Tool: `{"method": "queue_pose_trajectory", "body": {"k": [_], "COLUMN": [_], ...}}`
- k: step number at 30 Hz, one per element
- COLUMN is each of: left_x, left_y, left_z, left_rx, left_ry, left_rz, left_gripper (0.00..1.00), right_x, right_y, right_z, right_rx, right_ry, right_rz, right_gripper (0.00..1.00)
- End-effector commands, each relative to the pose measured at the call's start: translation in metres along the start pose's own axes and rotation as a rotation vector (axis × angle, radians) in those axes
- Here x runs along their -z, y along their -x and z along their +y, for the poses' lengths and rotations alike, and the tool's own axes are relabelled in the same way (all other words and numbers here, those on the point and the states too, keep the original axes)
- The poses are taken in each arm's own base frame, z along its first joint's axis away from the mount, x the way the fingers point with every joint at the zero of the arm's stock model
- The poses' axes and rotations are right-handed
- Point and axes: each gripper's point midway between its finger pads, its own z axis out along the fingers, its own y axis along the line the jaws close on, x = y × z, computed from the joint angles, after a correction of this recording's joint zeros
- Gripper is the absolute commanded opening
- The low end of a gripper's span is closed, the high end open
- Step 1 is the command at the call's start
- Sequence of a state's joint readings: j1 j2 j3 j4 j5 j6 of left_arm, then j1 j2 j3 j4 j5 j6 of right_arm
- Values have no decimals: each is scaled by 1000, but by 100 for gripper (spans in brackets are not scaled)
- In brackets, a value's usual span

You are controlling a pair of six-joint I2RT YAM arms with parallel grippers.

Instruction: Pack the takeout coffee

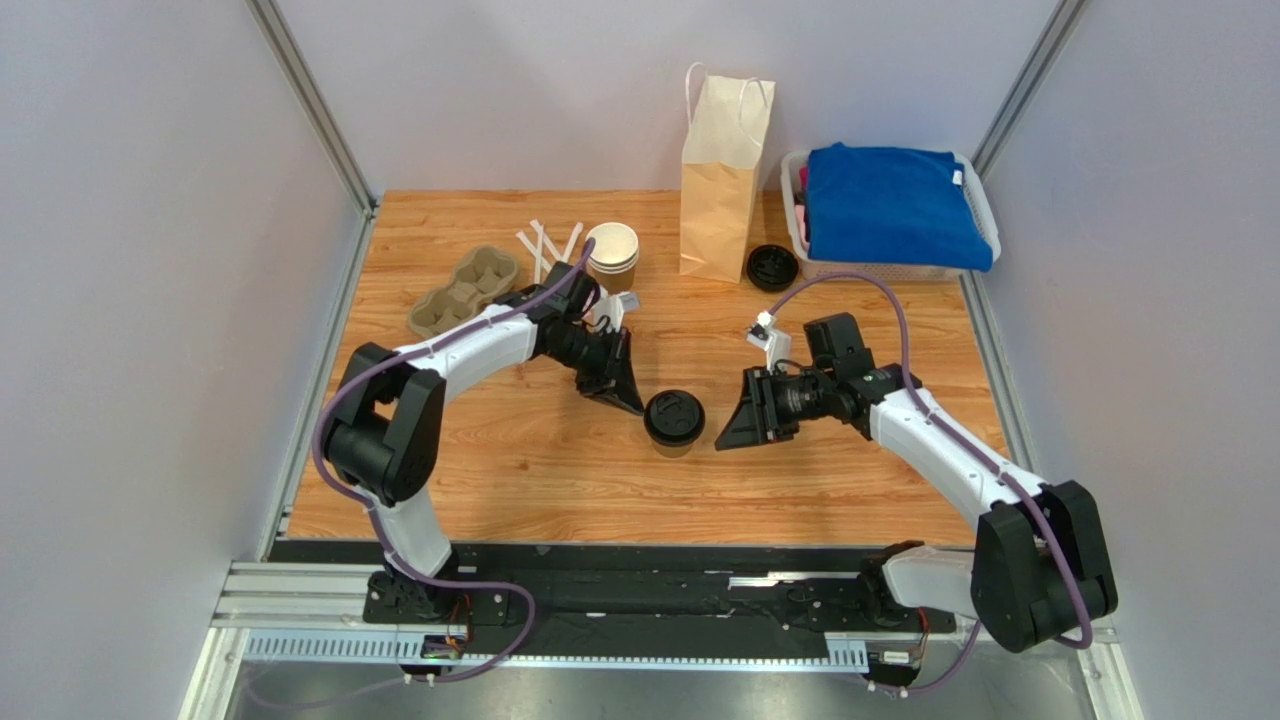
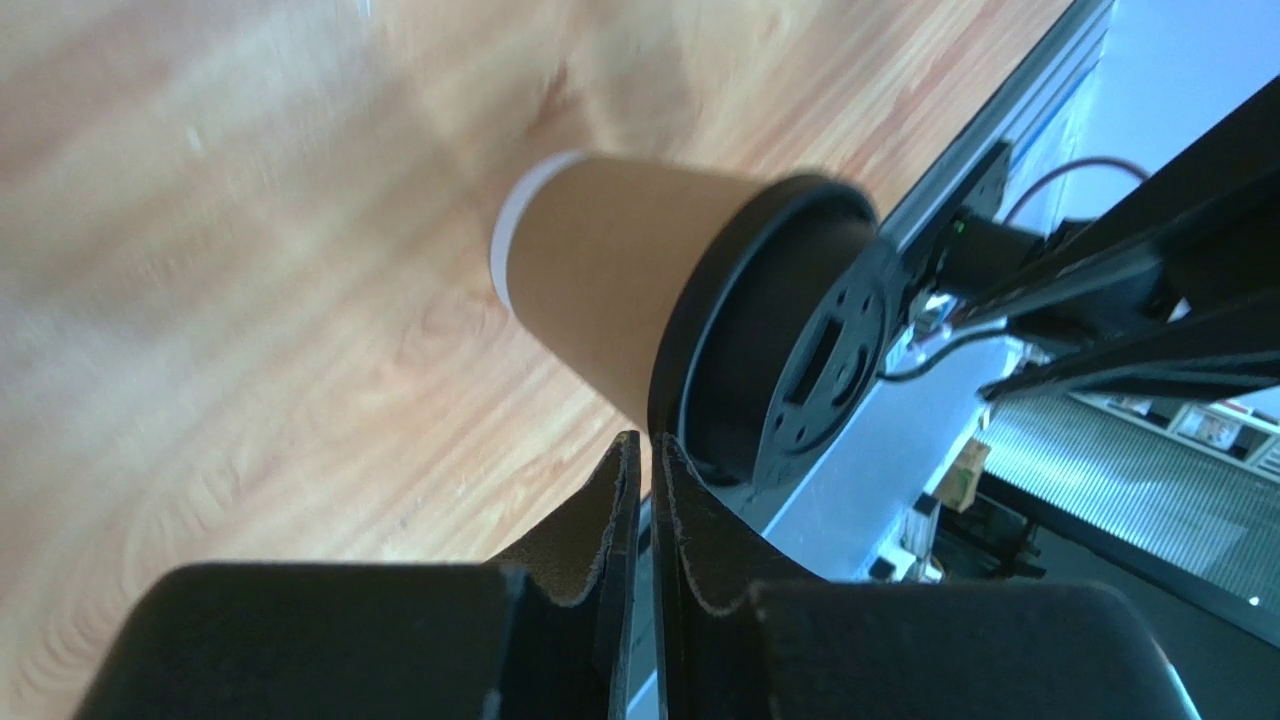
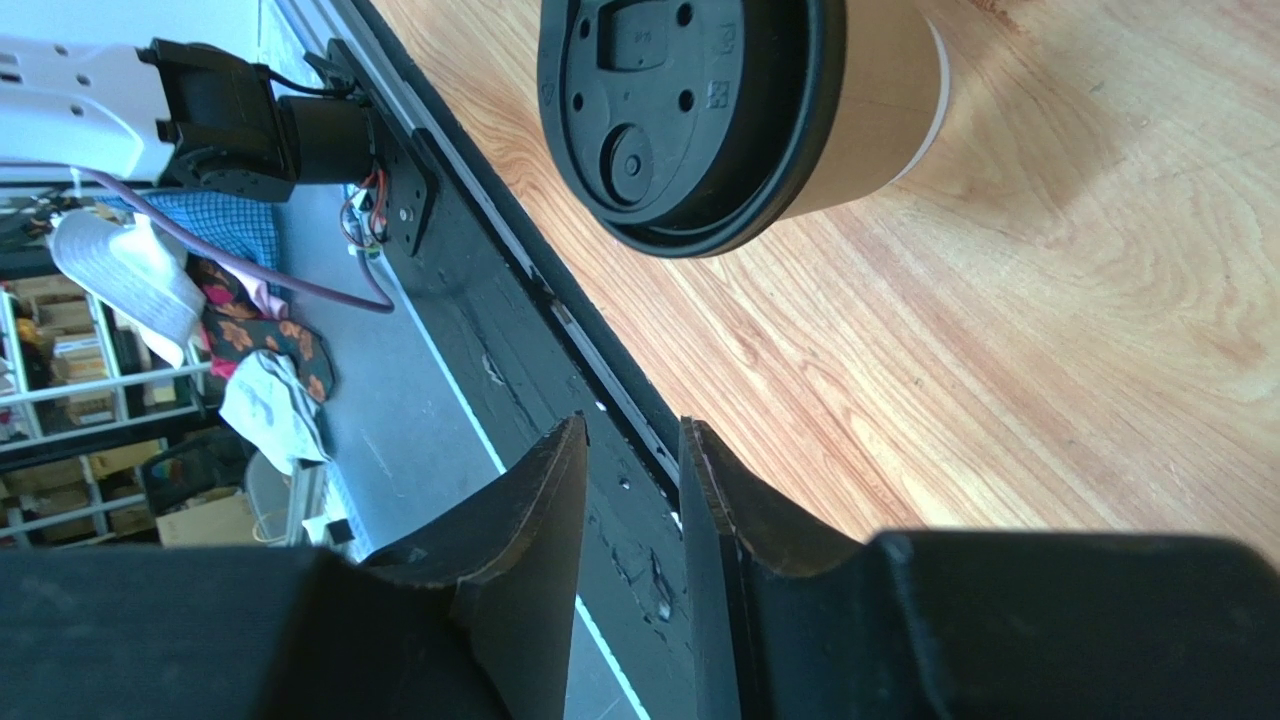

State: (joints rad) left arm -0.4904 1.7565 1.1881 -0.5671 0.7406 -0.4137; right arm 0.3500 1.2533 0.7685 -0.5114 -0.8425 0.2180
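Note:
The takeout coffee (image 1: pixel 675 419), a short brown paper cup with a black lid, stands upright on the wooden table between my two grippers. My left gripper (image 1: pixel 621 393) is just to its left, jaws shut and empty. In the left wrist view the cup (image 2: pixel 616 285) lies just beyond the left gripper's (image 2: pixel 648 450) tips. My right gripper (image 1: pixel 741 428) is just right of the cup, jaws a little apart and empty. In the right wrist view the cup (image 3: pixel 706 105) sits ahead of the right gripper (image 3: pixel 631 435), not touching it. The paper bag (image 1: pixel 724 177) stands upright at the back.
A stack of lidless cups (image 1: pixel 612 255) and white stirrers (image 1: pixel 549 245) are at the back left, beside a cardboard cup carrier (image 1: pixel 463 291). A loose black lid (image 1: pixel 772 267) lies right of the bag. A white basket (image 1: pixel 977 195) with blue cloth is at the back right.

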Motion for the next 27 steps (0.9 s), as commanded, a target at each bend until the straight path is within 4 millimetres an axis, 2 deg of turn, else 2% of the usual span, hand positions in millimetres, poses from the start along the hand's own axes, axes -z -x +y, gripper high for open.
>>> {"method": "queue_pose_trajectory", "body": {"k": [1, 8, 15, 18, 20, 21, 23, 24, 25, 27], "left_x": [-5, -23, -26, -9, 1, 14, 22, 36, 36, 49], "left_y": [34, 54, 81, 95, 96, 100, 93, 94, 83, 76], "left_z": [-19, -39, -56, -60, -55, -51, -37, -32, -21, -15], "left_rx": [-47, -69, -137, -161, -149, -141, -100, -86, -47, -30], "left_ry": [-51, -114, -177, -186, -182, -178, -166, -158, -152, -145], "left_rz": [-52, -59, -101, -145, -162, -191, -197, -229, -214, -236], "left_gripper": [14, 13, 19, 27, 30, 33, 36, 38, 38, 39], "right_x": [4, 3, -4, -10, -17, -19, -25, -27, -29, -34], "right_y": [3, 0, 3, 1, 0, 1, 4, 6, 7, 12], "right_z": [-2, -10, -11, -11, -10, -10, -10, -10, -14, -13], "right_rx": [91, 133, 185, 226, 259, 267, 289, 293, 294, 314], "right_ry": [-10, -38, -33, -45, -60, -69, -88, -93, -117, -122], "right_rz": [-41, -49, -91, -95, -103, -110, -132, -141, -148, -168], "right_gripper": [33, 34, 35, 35, 36, 36, 36, 35, 35, 35]}}
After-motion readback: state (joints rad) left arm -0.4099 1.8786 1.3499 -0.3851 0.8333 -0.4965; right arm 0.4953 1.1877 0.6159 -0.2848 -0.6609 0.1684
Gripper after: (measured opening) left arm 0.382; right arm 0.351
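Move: The lidded coffee cup stands just off the left hand's fingertips, about 5 cm to its right and 2 cm back, its middle some 4 cm lower. From the right hand the cup is about 7 cm left and 5 cm ahead, 7 cm lower. The stacked cups stand roughly 25 cm ahead of the left hand and 4 cm left; the loose black lid lies about 33 cm ahead of the right hand and 7 cm right. From seemingly against the left side of the cup's lid, the left hand's nearly closed fingertips sweep forward and right past the far side of the cup, then come clear, rising 3 cm and swinging back left as the fingers part; net about 8 cm forward. The right hand sinks some 3.5 cm with fingers held part open, rolls about 15 degrees, and late on edges left towards the near right side of the cup; contact there isn't clear. ##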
